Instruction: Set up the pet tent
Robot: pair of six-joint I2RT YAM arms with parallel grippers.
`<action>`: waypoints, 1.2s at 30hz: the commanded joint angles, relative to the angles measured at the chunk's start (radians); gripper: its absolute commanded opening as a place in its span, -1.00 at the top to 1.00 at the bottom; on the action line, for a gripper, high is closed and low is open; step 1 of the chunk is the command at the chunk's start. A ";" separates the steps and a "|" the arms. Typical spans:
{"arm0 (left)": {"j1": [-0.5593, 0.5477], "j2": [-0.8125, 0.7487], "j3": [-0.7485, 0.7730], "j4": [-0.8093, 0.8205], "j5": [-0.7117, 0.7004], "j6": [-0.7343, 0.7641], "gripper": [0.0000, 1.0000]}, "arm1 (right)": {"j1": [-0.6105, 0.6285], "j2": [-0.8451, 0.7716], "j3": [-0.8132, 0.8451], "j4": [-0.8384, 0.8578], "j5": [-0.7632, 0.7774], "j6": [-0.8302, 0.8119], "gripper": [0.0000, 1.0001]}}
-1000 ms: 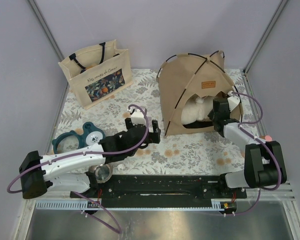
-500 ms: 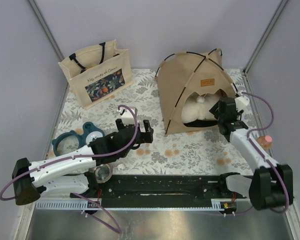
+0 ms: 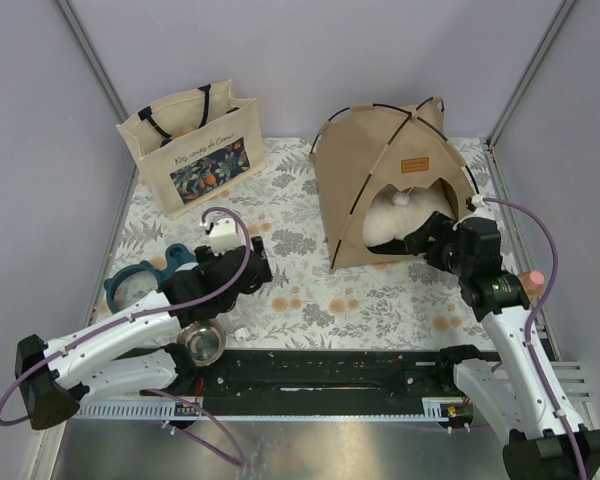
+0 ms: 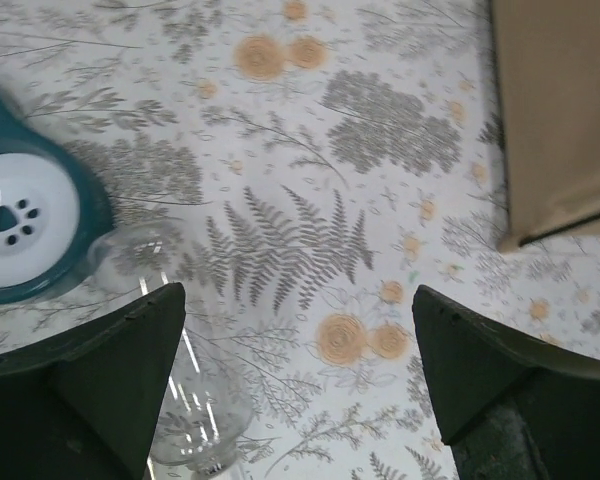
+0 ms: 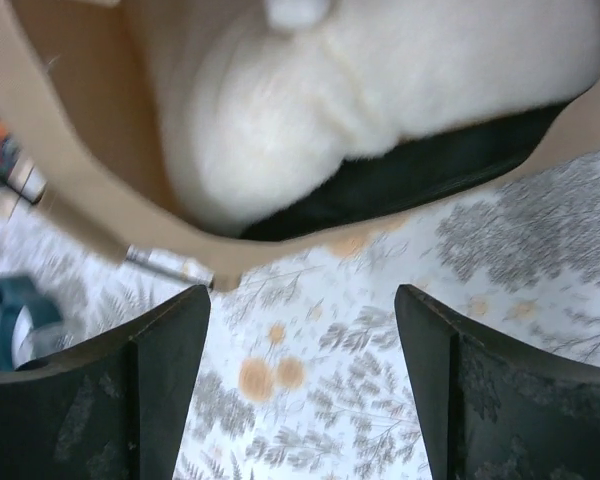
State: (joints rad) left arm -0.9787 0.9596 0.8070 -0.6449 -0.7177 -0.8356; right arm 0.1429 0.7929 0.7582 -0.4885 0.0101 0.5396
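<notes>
The pet tent (image 3: pixel 365 170) stands upright at the back right of the floral mat, with thin black poles crossing over its tan fabric. Its arched doorway faces the arms, with a brown label (image 3: pixel 414 166) above it and a white pompom (image 3: pixel 404 197) hanging in its top. A fluffy white pillow (image 3: pixel 390 225) lies inside. My right gripper (image 3: pixel 427 243) hovers just in front of the doorway, open and empty. The right wrist view shows the tent's front edge (image 5: pixel 80 170) and the pillow (image 5: pixel 380 90) beyond my right gripper (image 5: pixel 302 380). My left gripper (image 3: pixel 252 270) is open over the mat, left of the tent, whose corner (image 4: pixel 560 110) lies ahead of my left gripper (image 4: pixel 298 380).
A beige tote bag (image 3: pixel 193 145) with a floral print stands at the back left. A teal double pet bowl (image 3: pixel 145 280) lies by my left arm, with a clear bottle (image 4: pixel 195 400) beside the left finger. A round shiny bowl (image 3: pixel 202 343) rests near the front rail.
My right gripper has backed out of the tent doorway and opened. My left arm has drawn back to the left, away from the tent.
</notes>
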 commanded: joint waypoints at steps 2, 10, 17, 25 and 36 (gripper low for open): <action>0.162 -0.062 -0.044 -0.105 -0.005 -0.099 -0.98 | 0.000 -0.093 -0.037 -0.059 -0.327 -0.023 -0.64; 0.552 -0.019 -0.120 0.011 0.156 -0.014 -0.98 | 0.026 -0.121 -0.095 0.056 -0.525 0.026 -0.60; 0.722 0.108 -0.109 0.158 0.256 0.047 -0.97 | 0.084 -0.046 -0.103 0.102 -0.536 0.025 -0.61; 0.772 0.301 -0.075 0.290 0.299 0.076 -0.67 | 0.184 -0.006 -0.143 0.145 -0.515 0.054 -0.60; 0.785 0.502 0.021 0.335 0.333 0.112 0.11 | 0.218 0.022 -0.158 0.165 -0.518 0.059 -0.57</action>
State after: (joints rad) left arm -0.2005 1.4372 0.7780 -0.3733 -0.4259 -0.7414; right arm 0.3473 0.8005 0.5934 -0.3649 -0.4915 0.5995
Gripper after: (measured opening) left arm 0.500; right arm 0.793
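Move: The left hand, open and empty, is bound for the teal feeder; its white paw-print dish lies about 21 cm left, 6 cm ahead and 16 cm below. The clear bottle is some 11 cm left and 2 cm back of the hand, the steel bowl 18 cm left and 10 cm back, both around 17 cm down. From the right hand, that dish is about 57 cm left, level ahead, and the tent doorway about 7 cm ahead, 1 cm left, 10 cm down. The left hand sweeps about 15 cm left towards the feeder, turning some 30 degrees counter-clockwise, then drives forward and down, tipping its fingers steeper and closing them to half open above the rim beside the white dish, contact not visible. The right hand, still open, backs away from the tent doorway, swinging about 12 cm left and turning counter-clockwise. ##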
